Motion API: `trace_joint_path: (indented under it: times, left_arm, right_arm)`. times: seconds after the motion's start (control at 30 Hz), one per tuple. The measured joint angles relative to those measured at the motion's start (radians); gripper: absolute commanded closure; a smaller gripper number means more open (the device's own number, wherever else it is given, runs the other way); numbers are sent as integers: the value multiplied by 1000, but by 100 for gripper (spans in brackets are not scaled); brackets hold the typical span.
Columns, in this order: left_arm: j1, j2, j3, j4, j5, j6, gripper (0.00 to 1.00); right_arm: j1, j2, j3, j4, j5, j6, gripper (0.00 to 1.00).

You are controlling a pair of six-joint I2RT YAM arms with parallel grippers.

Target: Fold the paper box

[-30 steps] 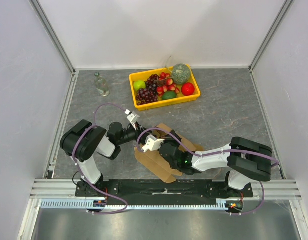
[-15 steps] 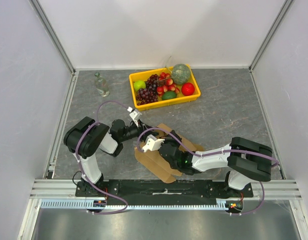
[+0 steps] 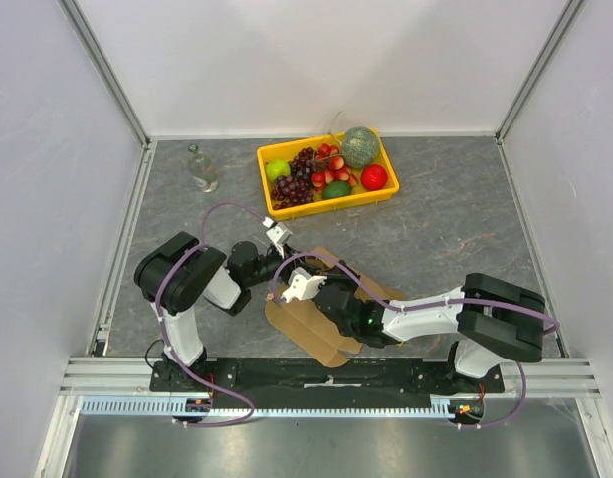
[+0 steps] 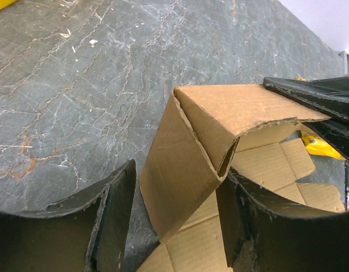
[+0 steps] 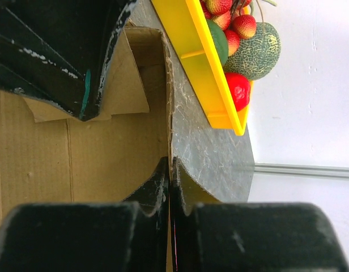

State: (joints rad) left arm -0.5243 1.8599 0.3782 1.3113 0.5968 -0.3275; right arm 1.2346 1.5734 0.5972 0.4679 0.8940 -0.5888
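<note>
The paper box (image 3: 308, 329) is a brown cardboard sheet lying partly folded on the grey table near the front, between my two arms. In the left wrist view one flap (image 4: 188, 158) stands up, bent over at its top. My left gripper (image 4: 175, 190) is open and straddles that flap, with a gap on the left side. The flap's fold rests against the right finger (image 4: 242, 221). My right gripper (image 5: 170, 165) is shut on the thin edge of an upright panel of the box (image 5: 106, 147). From above, both grippers meet over the sheet, the left (image 3: 285, 263) and the right (image 3: 324, 289).
A yellow tray (image 3: 270, 199) of grapes, strawberries, melon and other fruit stands behind the box. A small glass bottle (image 3: 200, 167) is at the back left. A yellow packet (image 4: 317, 146) lies by the sheet's right side. Enclosure walls and rails ring the table.
My left arm has swung right, bringing its gripper up to the raised flap with the jaws slightly wider. The sheet's near-left corner has shifted a little left. The right arm has barely moved.
</note>
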Motion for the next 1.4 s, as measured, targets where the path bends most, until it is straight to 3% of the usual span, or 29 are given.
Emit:
trace_joint_path:
  times: [0.33, 0.57, 0.9, 1.4]
  left_arm:
    - [-27, 0, -18, 0, -86, 31, 36]
    - [-42, 0, -39, 0, -137, 42, 38]
    - [-74, 0, -58, 0, -248, 56, 51]
    - [-171, -19, -61, 0, -459, 129, 62]
  right_arm:
    - [0, -26, -2, -30, -60, 64, 66]
    - [0, -67, -22, -40, -106, 106, 62]
    - [0, -121, -29, -55, -159, 164, 60]
    - [0, -124, -30, -79, -212, 234, 60]
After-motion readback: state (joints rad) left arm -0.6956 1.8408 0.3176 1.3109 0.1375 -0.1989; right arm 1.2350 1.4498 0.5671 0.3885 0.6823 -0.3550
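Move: The paper box's folded near-left corner is just beyond the left hand's open fingertips, about 2 cm to the right and 1 cm ahead, level with them. From the right hand the corner is roughly 7 cm left, 1 cm ahead and 3 cm lower, while the adjoining folded panel sits between its nearly shut pads. The fruit tray is some 20 cm ahead of the left hand and 4 cm right, slightly lower. Left hand sinks 2 cm, turning counter-clockwise, fingers narrowing around the corner; right opens off the panel, easing back-left. ##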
